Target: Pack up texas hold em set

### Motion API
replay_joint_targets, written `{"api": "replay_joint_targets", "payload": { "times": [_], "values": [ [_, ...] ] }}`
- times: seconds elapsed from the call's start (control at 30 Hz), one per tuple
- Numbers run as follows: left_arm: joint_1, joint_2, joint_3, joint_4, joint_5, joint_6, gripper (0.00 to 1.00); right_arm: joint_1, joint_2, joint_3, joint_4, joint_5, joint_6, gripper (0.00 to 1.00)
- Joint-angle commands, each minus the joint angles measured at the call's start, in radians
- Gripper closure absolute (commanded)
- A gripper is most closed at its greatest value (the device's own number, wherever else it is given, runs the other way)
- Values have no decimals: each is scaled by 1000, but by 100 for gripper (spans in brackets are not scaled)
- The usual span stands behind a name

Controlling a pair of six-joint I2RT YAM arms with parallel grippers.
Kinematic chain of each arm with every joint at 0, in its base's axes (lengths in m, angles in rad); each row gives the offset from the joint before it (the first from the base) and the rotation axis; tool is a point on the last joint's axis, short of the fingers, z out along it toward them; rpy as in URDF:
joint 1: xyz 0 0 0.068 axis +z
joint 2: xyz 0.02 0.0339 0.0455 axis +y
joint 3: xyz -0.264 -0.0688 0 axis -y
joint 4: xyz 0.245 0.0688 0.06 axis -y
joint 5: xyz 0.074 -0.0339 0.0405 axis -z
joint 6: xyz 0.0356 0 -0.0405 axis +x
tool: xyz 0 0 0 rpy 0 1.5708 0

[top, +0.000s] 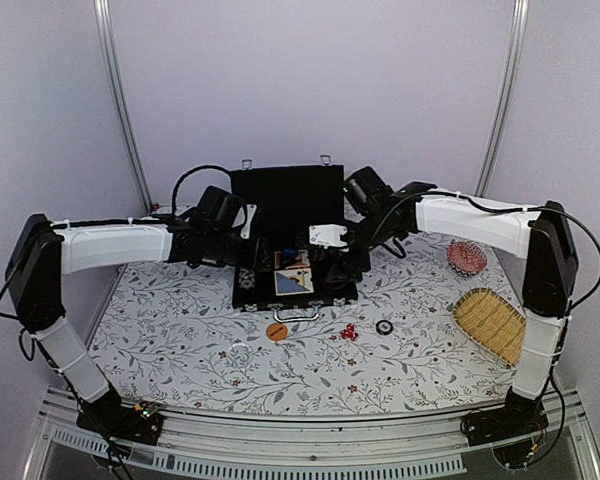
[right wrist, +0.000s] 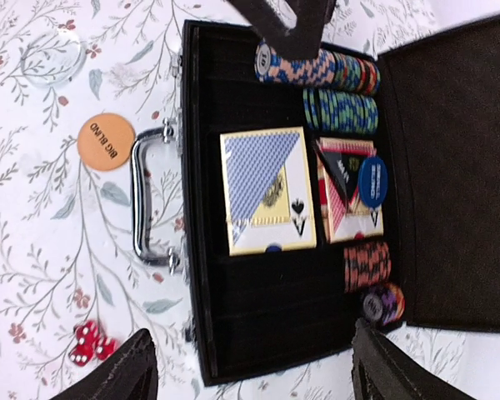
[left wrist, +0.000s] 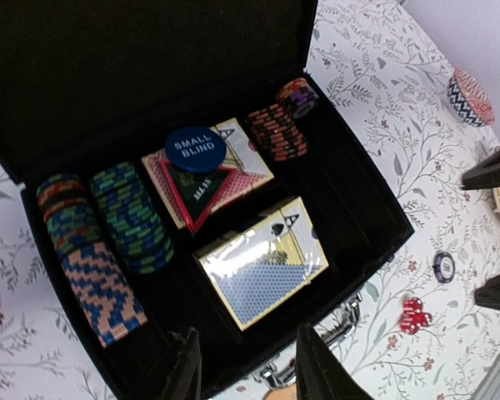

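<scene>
The black case [top: 285,195] lies open at the middle of the table, lid up at the back. In it are rows of poker chips [left wrist: 108,250], two card decks [left wrist: 262,267] and a blue disc [left wrist: 195,148]. My left gripper [left wrist: 248,367] hangs open over the case's front edge near the silver handle [right wrist: 146,200], with nothing between its fingers. My right gripper [right wrist: 254,375] stands wide open and empty over the bare right end of the case [right wrist: 258,317]. An orange disc [top: 277,331], red dice [top: 349,331] and a single chip [top: 384,327] lie on the cloth in front of the case.
A woven yellow basket [top: 490,322] sits at the right edge with a red patterned round dish [top: 466,257] behind it. A clear round piece [right wrist: 54,54] lies on the floral cloth near the orange disc. Both arms reach in from the sides over the case.
</scene>
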Motion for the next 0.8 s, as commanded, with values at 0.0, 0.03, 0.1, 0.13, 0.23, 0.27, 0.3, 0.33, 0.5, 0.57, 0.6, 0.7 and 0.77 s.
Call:
{"api": "replay_joint_targets", "payload": {
  "times": [0.0, 0.03, 0.1, 0.13, 0.23, 0.27, 0.3, 0.33, 0.5, 0.57, 0.6, 0.7, 0.77],
  "values": [
    [39, 131, 134, -66, 38, 51, 66, -131, -176, -204, 72, -212, 194, 21],
    [42, 170, 170, -72, 48, 57, 70, -169, -236, -268, 105, -264, 238, 21],
    [45, 227, 214, -82, 64, 68, 80, -257, -320, -437, 196, -321, 297, 21],
    [46, 254, 234, -83, 73, 71, 86, -298, -357, -530, 286, -352, 337, 21],
    [46, 327, 270, -70, 95, 67, 99, -393, -420, -729, 435, -402, 411, 21],
    [47, 357, 276, -59, 103, 63, 100, -401, -421, -738, 436, -366, 381, 22],
    [46, 374, 284, -51, 112, 59, 100, -407, -417, -731, 443, -330, 371, 22],
    [46, 390, 293, -47, 117, 56, 100, -417, -411, -715, 445, -324, 376, 22],
    [47, 446, 332, -42, 141, 44, 100, -421, -347, -651, 403, -398, 393, 22],
    [45, 465, 338, -40, 153, 40, 100, -421, -324, -648, 394, -406, 389, 22],
    [45, 474, 340, -39, 158, 39, 100, -421, -317, -649, 389, -406, 386, 23],
    [42, 496, 344, -38, 171, 40, 100, -421, -311, -645, 383, -406, 382, 23],
    [40, 506, 348, -38, 175, 42, 100, -421, -311, -644, 382, -404, 380, 23]
  ]
}}
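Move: The front card deck in the open case lies about 8 cm to the left hand's right, 3 cm ahead and 11 below. The back deck with the small blind button is about 7 cm beyond the front one; the green chip row stands about 9 cm ahead of that hand and 1 to its right. From the right hand, the front deck is about 10 cm left, 3 ahead and 11 below, and the black chip roughly 12 right, 10 back. Closed fingertips of the left hand seem to meet the rear side of the front card deck, left of its middle: the hand swings forward, then sinks into the case, about 9 cm down, 6 forward and 5 right, shutting empty as it goes. The right hand, empty and open, sweeps some 17 cm right, clear of the case, dips, rolls about 20 degrees, then eases back left a little. ##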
